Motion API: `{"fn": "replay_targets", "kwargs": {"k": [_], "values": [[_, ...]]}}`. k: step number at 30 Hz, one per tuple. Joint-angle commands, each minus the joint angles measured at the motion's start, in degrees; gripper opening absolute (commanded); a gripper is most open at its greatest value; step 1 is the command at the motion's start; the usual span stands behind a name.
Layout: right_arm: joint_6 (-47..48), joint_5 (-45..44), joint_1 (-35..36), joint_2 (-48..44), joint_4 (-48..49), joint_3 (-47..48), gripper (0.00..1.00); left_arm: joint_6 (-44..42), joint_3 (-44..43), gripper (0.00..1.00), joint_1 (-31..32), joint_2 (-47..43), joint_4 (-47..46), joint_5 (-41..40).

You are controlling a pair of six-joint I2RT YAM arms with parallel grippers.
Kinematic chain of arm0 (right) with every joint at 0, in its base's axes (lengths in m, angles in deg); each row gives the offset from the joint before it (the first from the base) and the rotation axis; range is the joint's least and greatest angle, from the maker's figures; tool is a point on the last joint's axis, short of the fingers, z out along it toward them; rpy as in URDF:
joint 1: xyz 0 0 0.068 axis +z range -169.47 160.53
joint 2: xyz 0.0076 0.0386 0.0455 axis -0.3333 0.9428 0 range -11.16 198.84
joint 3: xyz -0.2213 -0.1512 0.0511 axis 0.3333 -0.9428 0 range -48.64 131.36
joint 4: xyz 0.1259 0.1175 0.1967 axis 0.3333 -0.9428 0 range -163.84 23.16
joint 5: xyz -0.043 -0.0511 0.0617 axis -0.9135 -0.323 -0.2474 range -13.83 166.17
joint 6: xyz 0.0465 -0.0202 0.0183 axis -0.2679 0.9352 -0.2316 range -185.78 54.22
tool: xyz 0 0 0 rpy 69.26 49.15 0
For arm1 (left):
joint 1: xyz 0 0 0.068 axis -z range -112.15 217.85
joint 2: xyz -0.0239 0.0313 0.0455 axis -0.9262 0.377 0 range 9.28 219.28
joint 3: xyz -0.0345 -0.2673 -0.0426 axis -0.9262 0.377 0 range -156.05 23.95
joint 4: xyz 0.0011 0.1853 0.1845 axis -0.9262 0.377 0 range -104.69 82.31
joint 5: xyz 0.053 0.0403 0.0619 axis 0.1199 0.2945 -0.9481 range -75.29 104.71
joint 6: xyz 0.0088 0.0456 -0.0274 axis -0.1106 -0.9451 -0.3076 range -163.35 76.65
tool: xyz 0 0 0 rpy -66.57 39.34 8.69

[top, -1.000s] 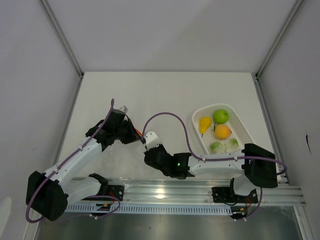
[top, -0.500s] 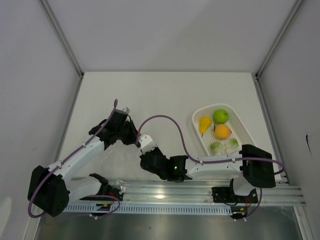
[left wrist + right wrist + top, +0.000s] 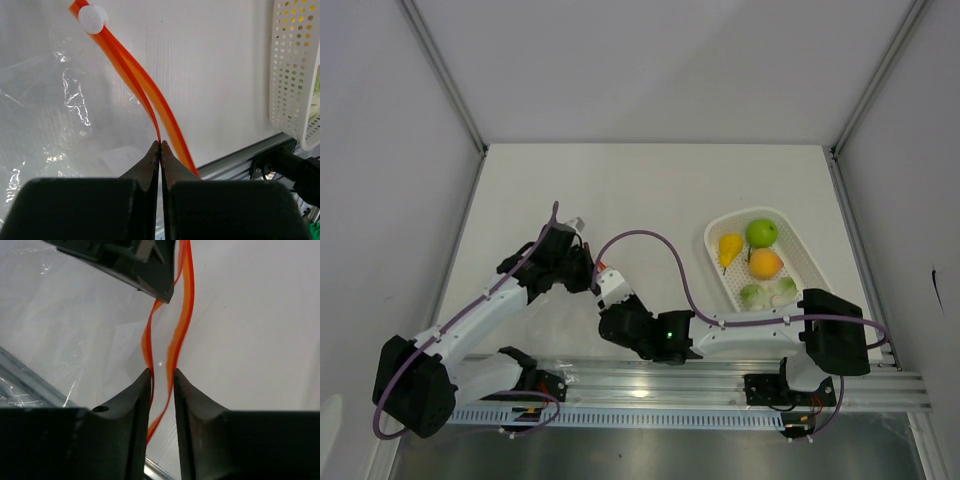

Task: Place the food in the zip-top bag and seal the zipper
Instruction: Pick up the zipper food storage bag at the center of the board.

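The clear zip-top bag [image 3: 60,115] lies on the table with its red-orange zipper [image 3: 135,75] raised and its two lips parted. A white slider [image 3: 93,17] sits at the zipper's far end. My left gripper [image 3: 160,144] is shut on one lip of the zipper. My right gripper [image 3: 161,372] is narrowly open, with both zipper lips [image 3: 176,340] running between its fingers. In the top view the two grippers [image 3: 588,272] [image 3: 611,291] meet at the bag's mouth. The food, a yellow pear [image 3: 730,247], green apple [image 3: 762,232], orange fruit [image 3: 766,263] and green and whitish pieces [image 3: 767,293], lies in the basket.
The white perforated basket [image 3: 802,240] stands at the right of the table and shows at the right edge of the left wrist view [image 3: 290,75]. The aluminium rail [image 3: 650,385] runs along the near edge. Grey walls enclose the table on three sides.
My right gripper has barely moved beside the left gripper and now straddles the zipper. My left gripper has shifted slightly right and nearer, still holding the strip.
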Motion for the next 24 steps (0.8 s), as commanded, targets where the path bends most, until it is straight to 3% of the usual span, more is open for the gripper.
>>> {"fn": "replay_targets", "kwargs": {"k": [1,7,16,20,24], "values": [[-4.1,-0.3,-0.7,-1.8,-5.9,3.4,0.31,-3.2,1.6,0.01,1.0,-4.6,-1.7,0.9],[-10.8,7.5,-3.5,-11.5,-13.0,3.0,0.53,-4.7,5.4,0.01,1.2,-13.3,-4.6,2.6],[-15.6,27.9,-16.5,-20.7,-9.5,-3.6,0.54,-5.2,9.6,0.01,3.6,-23.8,-6.8,6.1],[-15.6,34.6,-18.3,-19.0,-9.2,-2.7,0.62,-4.9,10.3,0.01,4.0,-26.5,-6.9,6.7],[-17.3,38.3,-17.6,-14.3,-8.8,-1.2,0.63,-4.4,10.7,0.01,4.7,-26.5,-7.6,6.8]]}}
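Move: The left gripper already pinches one red zipper lip of the bag, the white slider some 7 cm ahead of it and 3 cm below; the clear body hangs about 6 cm to its left, 3 cm back and 7 cm below. For the right gripper, fingers just parted, the other lip lies right at the tips, about 1 cm ahead, 1 cm left and 1 cm below; the basket is roughly 36 cm right, 6 cm ahead and 8 cm below. Keep the left gripper shut on its lip and raise the bag's zipper about 5.5 cm while drawing back some 5 cm. Open the right fingers wider to come free of the zipper, swing them right, up about 7 cm and a little forward, then ease back towards the lips, down, left and back, tipping the fingers some 25 degrees downward and rolling the left side up. ##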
